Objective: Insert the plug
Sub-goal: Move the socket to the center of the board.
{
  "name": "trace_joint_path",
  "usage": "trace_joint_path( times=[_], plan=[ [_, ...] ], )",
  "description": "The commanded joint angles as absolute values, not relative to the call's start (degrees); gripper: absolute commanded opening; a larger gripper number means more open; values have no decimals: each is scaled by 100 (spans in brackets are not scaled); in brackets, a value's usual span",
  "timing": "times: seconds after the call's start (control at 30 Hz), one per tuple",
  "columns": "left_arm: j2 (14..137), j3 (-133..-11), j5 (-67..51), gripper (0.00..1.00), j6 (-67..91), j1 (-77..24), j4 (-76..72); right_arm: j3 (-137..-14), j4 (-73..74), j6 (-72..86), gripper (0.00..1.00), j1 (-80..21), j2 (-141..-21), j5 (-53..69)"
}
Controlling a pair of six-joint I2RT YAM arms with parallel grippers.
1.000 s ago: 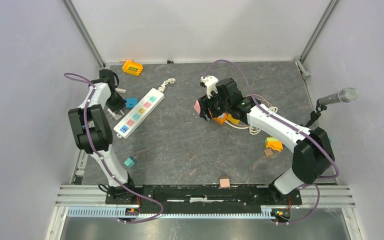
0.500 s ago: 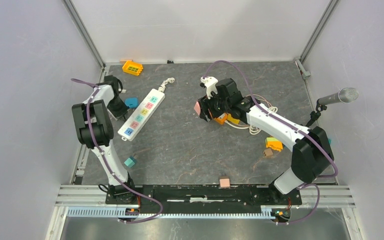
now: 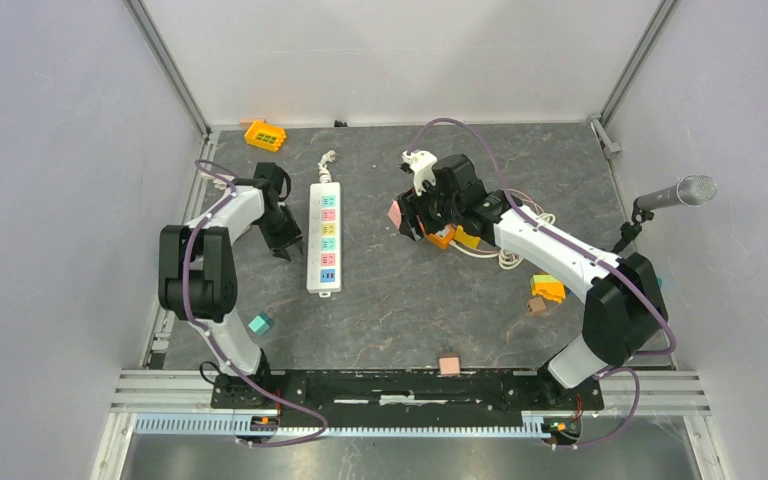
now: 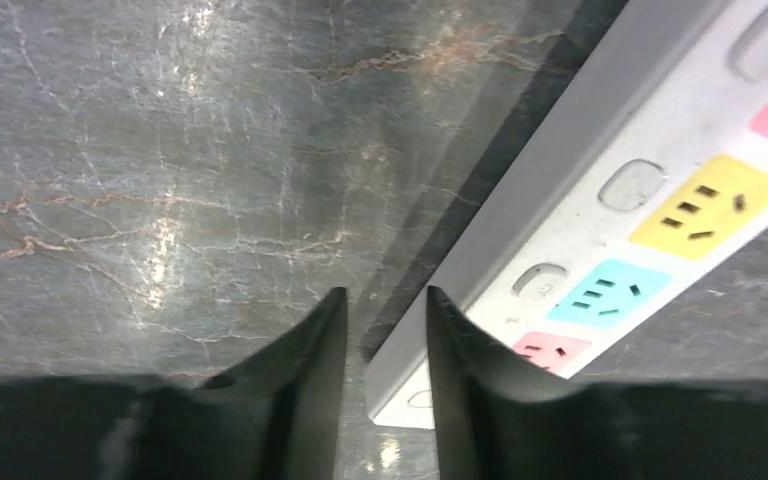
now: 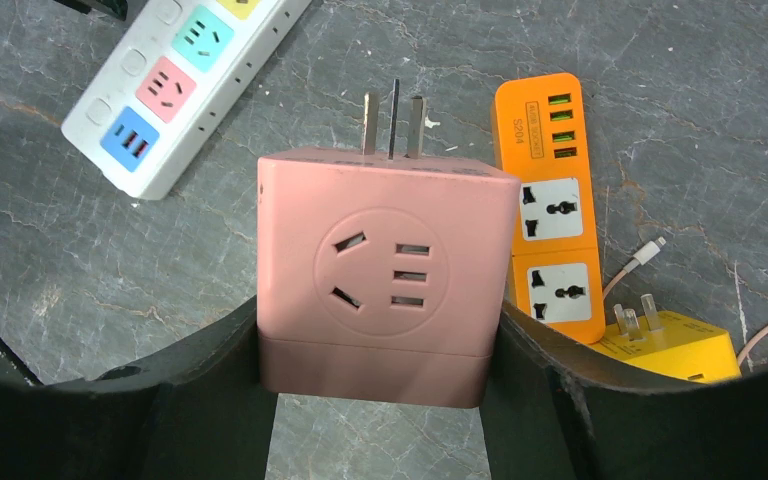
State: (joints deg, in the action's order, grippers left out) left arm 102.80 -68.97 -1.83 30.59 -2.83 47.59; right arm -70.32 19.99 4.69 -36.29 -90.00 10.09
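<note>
The pink plug [image 5: 385, 275], a cube adapter with metal prongs pointing away, is clamped between the fingers of my right gripper [image 5: 380, 320]. It hangs above the table at centre back [image 3: 396, 213]. The white power strip [image 3: 326, 237] with coloured sockets lies lengthwise on the table, left of centre. My left gripper [image 3: 285, 245] is low at the strip's left side. In the left wrist view its jaws [image 4: 382, 300] stand a narrow gap apart, both beside the strip's [image 4: 660, 200] long edge, clamping nothing.
An orange socket block [image 5: 550, 205] and a yellow adapter [image 5: 670, 350] lie under the right arm, beside a coiled white cable [image 3: 508, 258]. Scattered about are an orange block [image 3: 264, 134], a teal cube [image 3: 259, 323], a tan cube [image 3: 449, 363] and a microphone [image 3: 675, 193].
The left gripper swept right and nearer, swinging the power strip from a diagonal to lengthwise. Its jaws have parted slightly. The right arm and the plug have not moved.
</note>
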Motion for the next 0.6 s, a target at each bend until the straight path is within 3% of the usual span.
trace_joint_path(
  times=[0.0,0.13,0.23,0.57],
  plan=[
    [9703,-7125,-19,53,3018,-333,4568,-7309,1820,450,0,-3597,-8929,1006],
    [9695,-7422,143,86,2669,-726,4518,-7235,1820,464,0,-3595,-8867,950],
    [9853,-7553,131,99,2612,-1099,4518,-7208,1821,480,0,-3570,-8820,875],
    [10766,-7703,575,100,2523,-1768,4650,-7177,1853,519,0,-3439,-8702,862]
  ],
)
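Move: The long white socket strip runs fore and aft just to the right of the left hand, its middle about 7 cm right, 2 cm ahead and a little below the low fingertips. The teal cube lies some 15 cm back and 6 cm left of this hand; the pink plug in the other gripper hangs about 21 cm right, 4 cm ahead and 13 cm higher. From the right hand, the socket's middle lies about 16 cm left, level fore and aft, and 14 cm down. The left hand climbs about 4.5 cm from beside the socket, easing slightly forward as its narrow fingers spread wide, and then swings right across the near long edge, about 7.5 cm in all. Turning some 15 degrees clockwise to line up with the strip, it starts back down over the socket's middle at the end, with one open finger off each long side. ##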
